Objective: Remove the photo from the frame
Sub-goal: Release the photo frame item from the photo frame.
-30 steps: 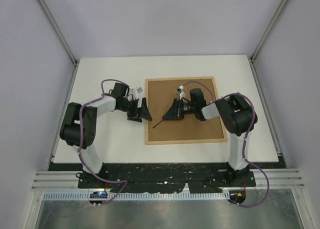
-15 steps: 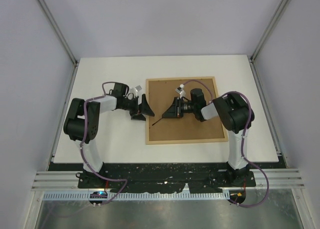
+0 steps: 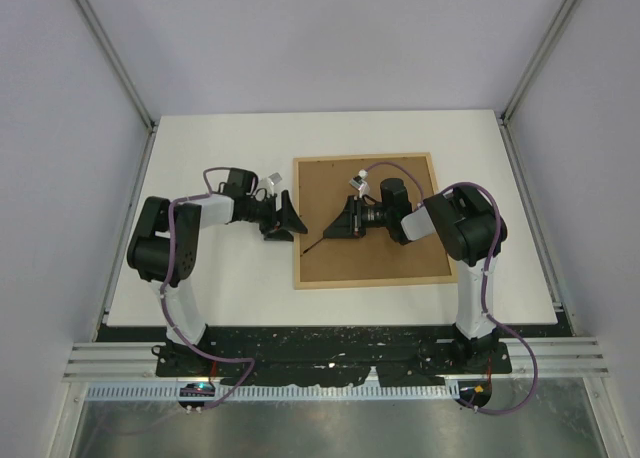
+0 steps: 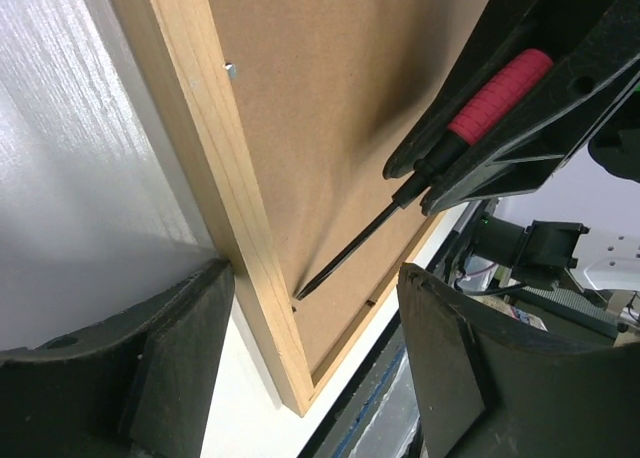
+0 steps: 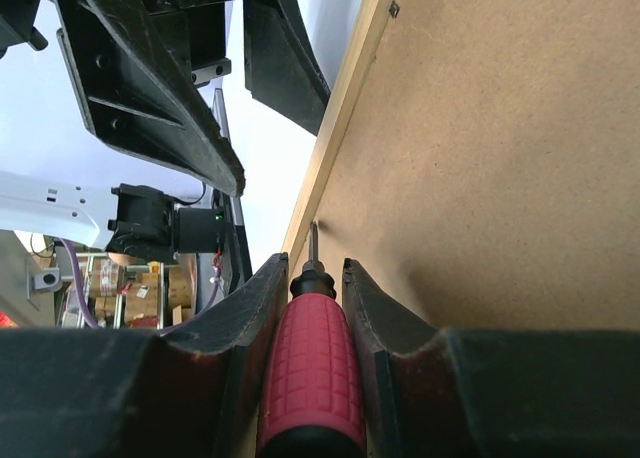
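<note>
The frame (image 3: 400, 263) lies face down on the white table, its brown fibreboard back (image 5: 500, 158) up and its light wood rail (image 4: 215, 168) running along the left side. The photo is hidden under the backing. My right gripper (image 3: 340, 223) is shut on a red-handled screwdriver (image 5: 312, 368). The screwdriver's dark tip (image 4: 305, 290) rests at the backing's left edge, against the rail. My left gripper (image 4: 315, 288) is open and straddles that left rail, one finger (image 4: 180, 338) outside on the table, the other (image 4: 450, 358) over the backing.
A small metal tab (image 4: 230, 70) sits on the backing by the left rail, farther along from the screwdriver tip. The table's black front edge (image 3: 330, 333) runs below the frame. Enclosure walls and posts (image 3: 130, 88) surround the table.
My left gripper has shifted a little toward the frame's left rail and its jaws have narrowed somewhat. The right gripper and screwdriver have stayed put.
</note>
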`<action>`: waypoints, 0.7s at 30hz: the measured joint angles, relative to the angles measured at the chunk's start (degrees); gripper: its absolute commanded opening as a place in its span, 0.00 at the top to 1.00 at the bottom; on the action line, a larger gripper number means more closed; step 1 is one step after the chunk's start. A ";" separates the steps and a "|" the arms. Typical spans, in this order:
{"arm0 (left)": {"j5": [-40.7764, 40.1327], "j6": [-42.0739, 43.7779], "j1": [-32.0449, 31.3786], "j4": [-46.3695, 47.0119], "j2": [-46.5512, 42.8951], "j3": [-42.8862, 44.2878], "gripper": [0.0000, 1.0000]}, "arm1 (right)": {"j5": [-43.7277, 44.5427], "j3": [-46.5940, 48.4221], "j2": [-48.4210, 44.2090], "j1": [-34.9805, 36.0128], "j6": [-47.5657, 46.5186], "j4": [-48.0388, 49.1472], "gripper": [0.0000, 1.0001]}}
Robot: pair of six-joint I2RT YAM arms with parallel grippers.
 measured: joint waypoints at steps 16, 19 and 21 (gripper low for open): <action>-9.51 1.99 -1.44 -7.30 0.31 2.89 0.59 | -0.57 0.00 -0.39 0.02 -1.33 -3.28 0.92; -10.38 2.05 -1.70 -8.68 0.59 3.78 0.60 | -0.37 0.00 -0.55 0.11 -1.55 -3.52 0.92; -10.49 2.03 -1.88 -9.22 0.83 4.15 0.65 | -0.28 0.00 -0.55 0.11 -1.49 -3.52 0.92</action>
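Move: The frame's left rail runs fore and aft about 1 cm left of my left hand and 2 cm below it, the outer finger already beside its outside edge. On the rail's inner side the near tab, with the screwdriver tip at it, is some 4 cm back, 1 cm right and 3 cm below; the far tab is about 5 cm ahead, level sideways. From my right hand, holding the screwdriver, the near tab is about 3 cm back, 5 cm left and 3 cm below. I sink my left hand about 2 cm, easing 1 cm to the left, and tip its fingers some 10 degrees steeper as they close from wide to under half open, one on each side of the left rail just ahead of the near tab. My right hand keeps its grip on the screwdriver and shifts it barely half a centimetre back and down, the tip staying at that tab. ##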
